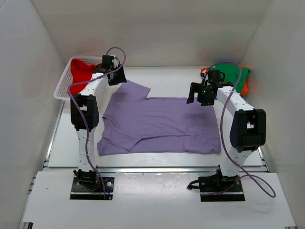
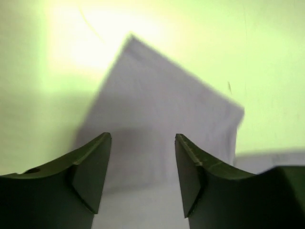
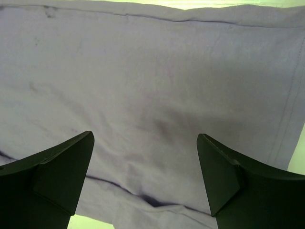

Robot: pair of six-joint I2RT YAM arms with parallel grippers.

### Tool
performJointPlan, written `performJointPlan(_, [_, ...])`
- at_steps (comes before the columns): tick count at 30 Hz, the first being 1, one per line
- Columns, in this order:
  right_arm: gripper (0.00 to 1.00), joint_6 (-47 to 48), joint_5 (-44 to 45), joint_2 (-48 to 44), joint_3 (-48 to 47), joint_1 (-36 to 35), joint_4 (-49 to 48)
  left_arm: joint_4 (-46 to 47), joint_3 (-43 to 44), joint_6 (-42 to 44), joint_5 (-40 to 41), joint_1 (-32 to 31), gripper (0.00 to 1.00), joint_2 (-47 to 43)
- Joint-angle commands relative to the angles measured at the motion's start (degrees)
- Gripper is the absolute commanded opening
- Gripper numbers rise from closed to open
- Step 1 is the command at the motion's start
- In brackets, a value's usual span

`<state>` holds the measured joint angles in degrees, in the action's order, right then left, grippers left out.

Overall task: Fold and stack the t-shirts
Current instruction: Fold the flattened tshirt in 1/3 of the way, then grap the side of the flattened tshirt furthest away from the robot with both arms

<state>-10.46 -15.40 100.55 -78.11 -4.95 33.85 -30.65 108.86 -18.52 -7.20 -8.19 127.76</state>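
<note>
A lavender-purple t-shirt lies spread flat in the middle of the table, one sleeve reaching toward the far left. My left gripper hovers above that sleeve, open, with nothing between its fingers. My right gripper hangs over the shirt's far right corner, also open and empty. The right wrist view is filled with purple cloth and a fold line near the fingers. A red t-shirt sits in the basket. Green and orange t-shirts lie at the far right.
A white mesh basket stands at the far left corner against the wall. White walls close in the table on the left, back and right. The arm bases sit at the near edge.
</note>
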Motion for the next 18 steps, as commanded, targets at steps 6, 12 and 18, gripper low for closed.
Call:
performJointPlan(6, [0.86,1.3,-0.5,3.2,-3.9,1.4,-2.1,-7.4,17.2,0.3,9.2,-0.6,0.69,10.3])
performJointPlan(12, [0.86,2.0,0.2,4.8,-5.3,1.3,-1.9,-17.3,27.2,0.6,9.6,-0.8,0.7,19.2])
performJointPlan(18, [0.86,1.9,0.6,5.9,-5.7,1.9,-2.5,-18.0,26.0,0.2,8.3,0.1,0.65,19.9])
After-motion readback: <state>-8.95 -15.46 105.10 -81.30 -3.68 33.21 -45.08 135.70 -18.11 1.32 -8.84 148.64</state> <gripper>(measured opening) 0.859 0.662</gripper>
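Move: The sleeve's far corner on the purple t-shirt lies about 8 cm ahead of my left hand, 1 cm to its right and 8 below; the shirt's body centres some 16 cm back and 17 right, and the basket with the red shirt sits 17 left, 6 ahead. For my right hand, the shirt's far hem corner is about 9 cm ahead, 7 right and 10 below; the green stack is 18 ahead, 14 right. I carry my left hand on about 5 cm forward and a little left over the sleeve, then drop it roughly 7 cm down onto or just above the cloth near its outer edge, easing slightly back, tipping the fingers down, and keeping them open. My right hand, also open, edges about 2 cm forward and slightly down and right towards the hem corner, still above the cloth. ##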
